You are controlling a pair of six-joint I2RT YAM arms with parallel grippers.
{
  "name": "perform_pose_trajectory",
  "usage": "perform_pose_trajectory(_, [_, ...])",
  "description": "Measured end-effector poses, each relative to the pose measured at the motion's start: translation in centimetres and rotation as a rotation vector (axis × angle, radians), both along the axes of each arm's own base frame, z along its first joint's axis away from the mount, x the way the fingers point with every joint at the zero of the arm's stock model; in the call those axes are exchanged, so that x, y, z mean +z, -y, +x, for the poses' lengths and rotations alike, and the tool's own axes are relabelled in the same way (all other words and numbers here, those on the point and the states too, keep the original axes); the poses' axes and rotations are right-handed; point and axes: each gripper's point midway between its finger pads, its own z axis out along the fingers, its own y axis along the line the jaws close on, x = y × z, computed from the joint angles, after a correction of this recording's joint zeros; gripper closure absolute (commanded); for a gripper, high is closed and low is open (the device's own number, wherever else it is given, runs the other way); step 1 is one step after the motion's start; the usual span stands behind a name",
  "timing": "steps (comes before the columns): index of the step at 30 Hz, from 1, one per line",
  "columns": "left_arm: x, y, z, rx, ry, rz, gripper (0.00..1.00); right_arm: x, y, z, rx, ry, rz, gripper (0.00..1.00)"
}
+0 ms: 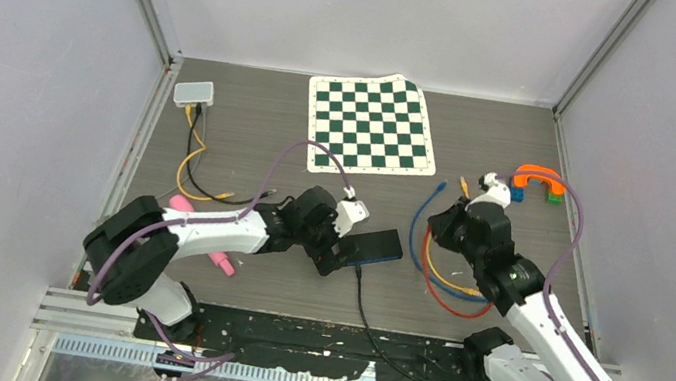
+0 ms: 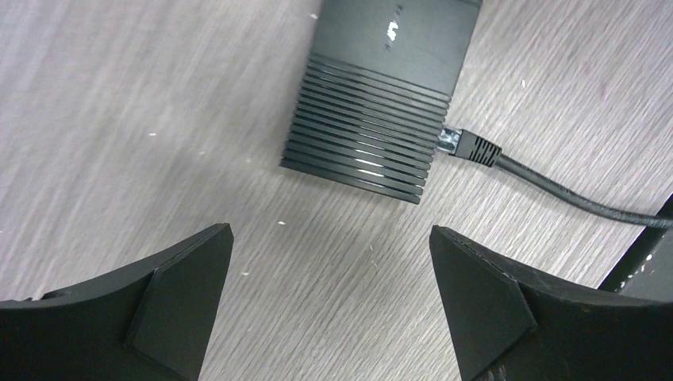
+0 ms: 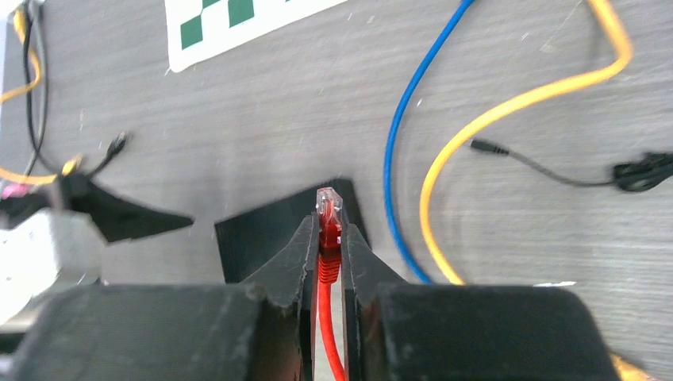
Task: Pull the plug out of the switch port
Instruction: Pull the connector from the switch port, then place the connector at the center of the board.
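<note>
The black switch [image 1: 374,247] lies mid-table; its ribbed end shows in the left wrist view [image 2: 373,119]. A black plug [image 2: 468,147] with its cable sits in a port on the switch's side. My left gripper [image 2: 332,228] is open and empty, hovering just short of the ribbed end, and it also shows in the top view [image 1: 330,250]. My right gripper [image 3: 329,226] is shut on a red plug [image 3: 328,208], whose clear tip is free of any port, with the switch [image 3: 262,238] behind it. In the top view the right gripper [image 1: 444,229] is right of the switch.
Blue cable [image 3: 397,143] and yellow cable [image 3: 508,111] loop on the table right of the switch. A checkered mat [image 1: 369,122] lies at the back, a white box [image 1: 194,92] with cables at back left, coloured blocks [image 1: 539,183] at back right, and a pink object [image 1: 222,262] under the left arm.
</note>
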Motion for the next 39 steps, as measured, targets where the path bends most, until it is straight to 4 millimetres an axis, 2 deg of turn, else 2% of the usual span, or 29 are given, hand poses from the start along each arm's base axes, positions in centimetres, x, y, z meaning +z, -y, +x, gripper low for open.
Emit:
perform_pose_trajectory(4, [2.4,-0.6,1.1,0.076,0.083,-0.046,0.0,1.1,1.6,3.5,-0.102,-0.013,-0.043,0.95])
perform_pose_trajectory(7, [3.8,-1.3,1.7,0.131,0.134,-0.075,0.01,-0.3,3.3,6.3,-0.17,-0.067,-0.055,0.95])
perform_pose_trajectory(11, [4.5,-2.4,2.0,0.187,0.174,-0.087,0.0,-2.9,4.7,8.6,-0.206,-0.156,-0.043,0.92])
perform_pose_trajectory(16, [4.4,-3.9,2.0,0.238,0.2,-0.076,0.0,-4.8,4.0,10.8,-0.157,-0.226,-0.011,0.84])
perform_pose_trajectory(18, [4.4,-4.3,2.0,0.258,0.203,-0.077,0.0,-5.0,3.5,11.4,-0.13,-0.235,-0.002,0.77])
perform_pose_trajectory(19, [4.3,-4.4,2.1,0.263,0.204,-0.077,0.0,-5.0,3.2,11.6,-0.116,-0.237,0.003,0.69])
perform_pose_trajectory(20, [4.2,-4.5,2.1,0.267,0.204,-0.075,0.0,-5.1,3.0,11.7,-0.104,-0.237,0.005,0.65])
perform_pose_trajectory(21, [4.2,-4.5,2.1,0.27,0.204,-0.074,0.0,-5.1,2.9,11.7,-0.094,-0.237,0.008,0.58])
perform_pose_trajectory(23, [4.1,-4.6,2.1,0.271,0.204,-0.073,0.0,-5.0,2.6,11.6,-0.072,-0.237,0.008,0.52])
perform_pose_trajectory(26, [4.0,-4.6,2.1,0.271,0.203,-0.075,0.0,-4.9,2.4,11.5,-0.049,-0.234,0.008,0.48])
perform_pose_trajectory(29, [3.8,-4.5,2.1,0.265,0.195,-0.077,0.01,-3.9,2.1,10.9,-0.024,-0.207,0.022,0.47])
perform_pose_trajectory(35, [2.7,-4.0,2.1,0.247,0.16,-0.059,0.0,-1.9,0.8,7.5,0.07,-0.134,0.097,0.46])
perform_pose_trajectory(37, [2.7,-3.8,2.2,0.243,0.152,-0.059,0.0,-2.4,0.0,5.9,0.121,-0.142,0.13,0.46])
perform_pose_trajectory(39, [2.8,-3.5,2.3,0.235,0.147,-0.069,0.0,-3.7,-0.7,4.2,0.163,-0.179,0.156,0.47])
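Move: The right gripper still holds the red plug about 15 cm over the table; the drop spot lies some 11 cm ahead and 3 cm to its right, down on the table, by the blue plug (12 cm ahead, straight on) and the yellow plug (12 cm ahead, 4 cm right). The switch is about 2 cm back and 11 cm left of it. From the open left gripper, the switch's middle is 8 cm right, 1 cm ahead and 3 cm lower; its black plug is 6 cm right and 3 cm back. Swing the right gripper about 12 cm forward, slightly right and 5 cm down, tipping its fingers down, towards the blue and yellow plugs; open it to let go of the red plug, then draw back some 7 cm and a little left towards the switch. Meanwhile lift the open left gripper up and left, away from the switch, turning 15 degrees counter-clockwise, then let it sink slightly. ##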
